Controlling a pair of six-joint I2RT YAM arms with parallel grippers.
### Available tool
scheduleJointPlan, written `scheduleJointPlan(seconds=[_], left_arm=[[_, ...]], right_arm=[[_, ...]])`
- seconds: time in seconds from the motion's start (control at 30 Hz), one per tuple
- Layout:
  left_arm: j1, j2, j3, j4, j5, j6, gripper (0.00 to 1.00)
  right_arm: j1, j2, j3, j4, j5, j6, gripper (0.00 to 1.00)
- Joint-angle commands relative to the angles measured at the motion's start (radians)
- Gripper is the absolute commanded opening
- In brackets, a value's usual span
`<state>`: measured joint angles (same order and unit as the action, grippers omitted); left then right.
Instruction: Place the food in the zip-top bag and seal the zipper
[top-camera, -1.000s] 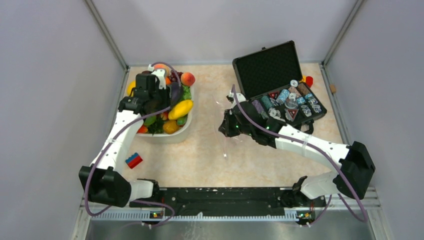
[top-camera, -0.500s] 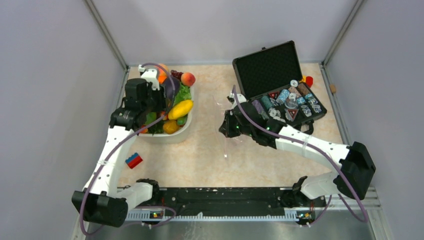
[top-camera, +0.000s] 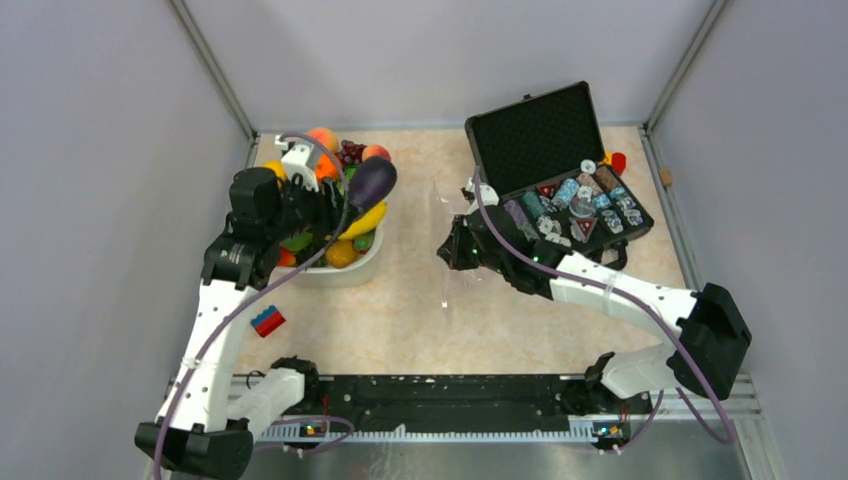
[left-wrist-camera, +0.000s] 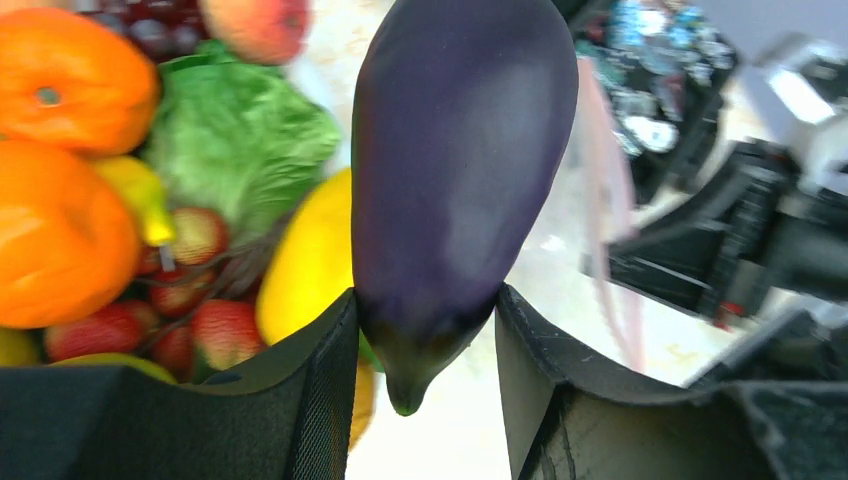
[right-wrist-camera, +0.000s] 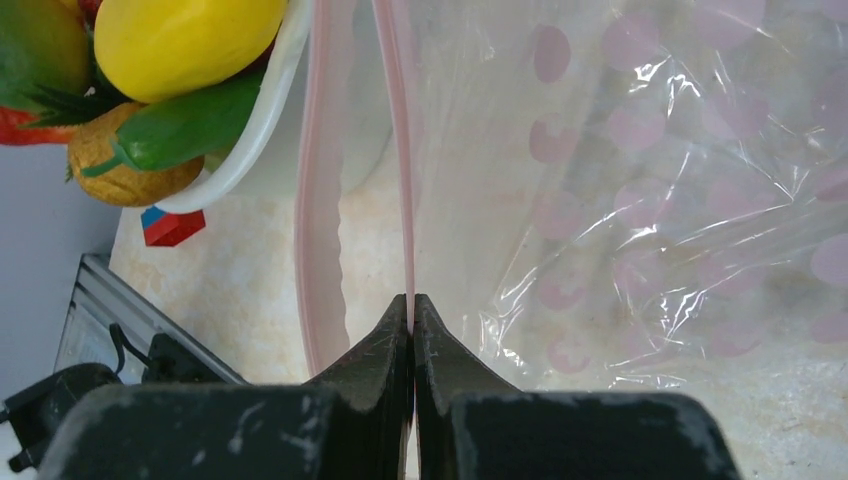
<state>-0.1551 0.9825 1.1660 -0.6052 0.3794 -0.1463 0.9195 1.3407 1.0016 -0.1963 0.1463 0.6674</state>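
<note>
My left gripper (left-wrist-camera: 425, 305) is shut on the stem end of the dark purple eggplant (left-wrist-camera: 455, 160), which hangs lifted above the right rim of the white basin (top-camera: 340, 272); the top view shows the same eggplant (top-camera: 371, 182). Still in the basin lie the green lettuce (left-wrist-camera: 240, 150), the yellow mango-like fruit (top-camera: 366, 217) and a peach (top-camera: 375, 152). My right gripper (right-wrist-camera: 412, 300) is shut on one pink zipper (right-wrist-camera: 400, 150) strip of the clear zip-top bag (right-wrist-camera: 640, 200), holding it up on edge. The bag's mouth gapes toward the basin.
An open black case (top-camera: 560, 170) of chips and dice stands at the back right, just behind the right arm. A small red and blue block (top-camera: 267, 320) lies on the table in front of the basin. Grey walls close in the left, back and right sides.
The left gripper has lifted the eggplant out of the basin and swung it rightward toward the bag. The right gripper has stayed where it was, shut on the bag's strip.
</note>
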Motion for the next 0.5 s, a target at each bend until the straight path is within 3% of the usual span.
scheduleJointPlan(seconds=[0.0, 0.13, 0.33, 0.47], left_arm=[[-0.009, -0.065, -0.011, 0.034, 0.256, -0.068, 0.08], [-0.036, -0.113, -0.069, 0.023, 0.401, -0.055, 0.09], [-0.109, -0.140, -0.140, -0.005, 0.457, -0.026, 0.09], [-0.202, -0.120, -0.157, -0.017, 0.379, -0.016, 0.09]], right_arm=[[-0.009, -0.036, -0.013, 0.088, 0.072, 0.064, 0.00], [-0.010, -0.029, -0.014, 0.110, 0.097, 0.086, 0.00], [-0.009, -0.036, -0.035, 0.144, 0.126, 0.109, 0.00], [-0.010, -0.039, -0.047, 0.162, 0.120, 0.119, 0.00]])
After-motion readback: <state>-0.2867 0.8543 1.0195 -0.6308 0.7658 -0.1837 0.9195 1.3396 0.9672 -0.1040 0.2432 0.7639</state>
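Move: The eggplant is already pinched near its stem end in the left hand. The open zip-top bag's mouth, where it is being taken, lies about 18 cm to that hand's right, 5 cm back and 13 cm below. The food bowl's middle is some 9 cm left, 4 cm ahead and 22 cm below. The yellow mango is 3 cm right, 1 cm back and 18 cm below. The bag mouth is right at the right hand's shut fingers, 1 cm left of them, 1 cm ahead and 3 cm lower. The eggplant, still held by its stem end, is swung off the bowl towards the bag mouth: the left hand draws back about 10 cm and 7 cm to the right, rising slightly before dipping, while turning clockwise some 25 degrees so the thick end leads. The right hand keeps its pinch on the zipper edge, easing forward a little. ##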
